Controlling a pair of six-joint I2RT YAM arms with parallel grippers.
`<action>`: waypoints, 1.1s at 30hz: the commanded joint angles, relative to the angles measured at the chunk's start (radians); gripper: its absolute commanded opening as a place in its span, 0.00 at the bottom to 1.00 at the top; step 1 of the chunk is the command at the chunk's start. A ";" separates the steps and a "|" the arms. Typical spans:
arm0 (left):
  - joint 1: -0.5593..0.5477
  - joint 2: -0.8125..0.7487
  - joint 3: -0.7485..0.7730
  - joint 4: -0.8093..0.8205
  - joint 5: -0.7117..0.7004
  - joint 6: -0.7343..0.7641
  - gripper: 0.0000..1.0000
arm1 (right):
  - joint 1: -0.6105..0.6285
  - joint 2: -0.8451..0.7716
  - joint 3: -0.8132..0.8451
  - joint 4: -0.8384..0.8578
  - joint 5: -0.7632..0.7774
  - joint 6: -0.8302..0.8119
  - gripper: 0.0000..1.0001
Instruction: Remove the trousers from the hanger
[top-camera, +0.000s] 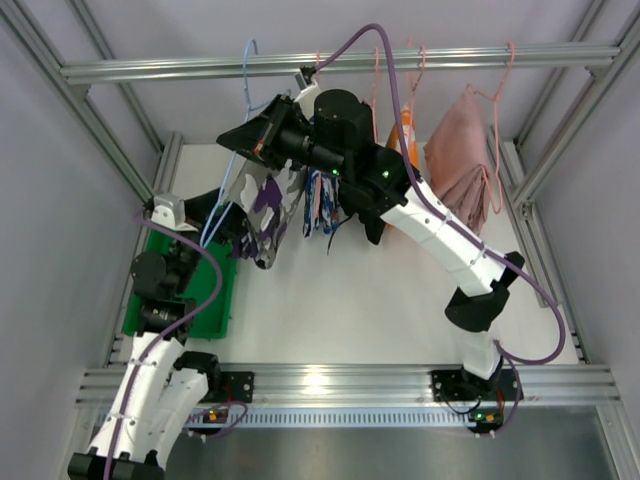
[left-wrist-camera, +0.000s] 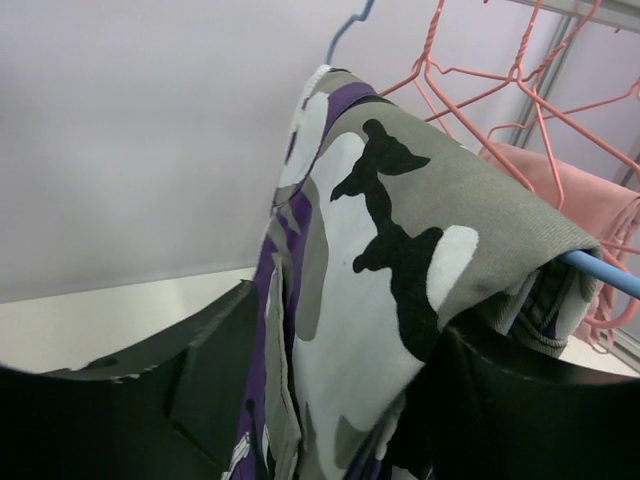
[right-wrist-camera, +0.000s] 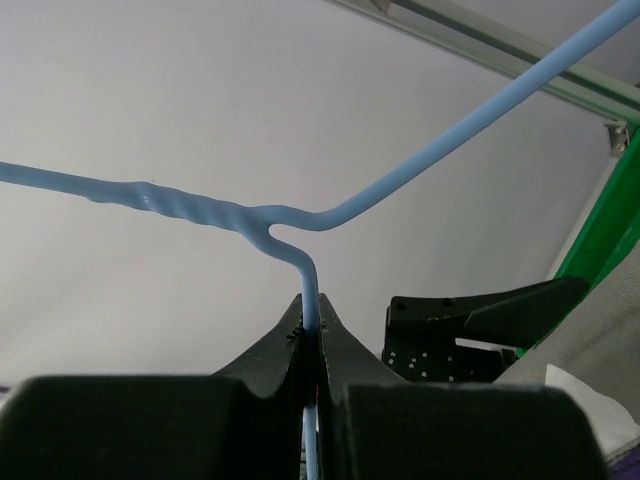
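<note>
The purple, white and dark camouflage trousers (top-camera: 268, 208) hang folded over the lower bar of the light-blue wire hanger (top-camera: 238, 150), whose hook sits on the top rail. My right gripper (top-camera: 258, 135) is shut on the hanger wire just below its twisted neck; in the right wrist view the wire (right-wrist-camera: 310, 270) runs straight down between the closed jaws of that gripper (right-wrist-camera: 311, 322). My left gripper (left-wrist-camera: 340, 385) is open with the trousers (left-wrist-camera: 380, 240) filling the gap between its black fingers (left-wrist-camera: 215, 375). The blue bar (left-wrist-camera: 605, 275) pokes out of the fold at the right.
Pink hangers (top-camera: 415, 60) hang on the rail (top-camera: 150, 70), one carrying a pink garment (top-camera: 462, 150). A blue-and-white patterned garment (top-camera: 322, 205) hangs just right of the trousers. A green bin (top-camera: 200, 305) lies under my left arm. Frame posts stand at both sides.
</note>
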 joint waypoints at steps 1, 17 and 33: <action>0.000 0.011 -0.007 0.031 -0.060 -0.014 0.63 | 0.030 -0.054 0.099 0.218 -0.062 0.011 0.00; 0.000 -0.059 0.223 -0.173 0.009 -0.263 0.00 | -0.106 -0.252 -0.266 0.276 -0.128 -0.130 0.00; 0.000 0.013 0.401 -0.145 0.035 -0.326 0.00 | -0.131 -0.342 -0.641 0.348 -0.219 -0.263 0.00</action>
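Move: The camouflage trousers, folded over the blue hanger's bar, have their middle about 8 cm ahead of the left hand, 5 cm to its right and 4 cm below; their near fold is already between its open fingers. The hanger's middle is some 9 cm above that hand and 4 cm ahead. The blue-patterned trousers hang about 16 cm to its right and 12 cm ahead. From the right hand, already gripping the hanger beside its neck, the camouflage trousers lie some 20 cm below, 7 cm ahead and 5 cm to the right. The near fold of the camouflage trousers gets pinched as the left fingers shut on it; that hand then lifts the cloth about 5 cm while drawing back 2–3 cm and slightly right, tipping down some 10 degrees. Meanwhile the blue hanger, still tightly held in the closed right fingers, is taken 5 cm right and then down, 7 cm in all, against the left hand's lift. ##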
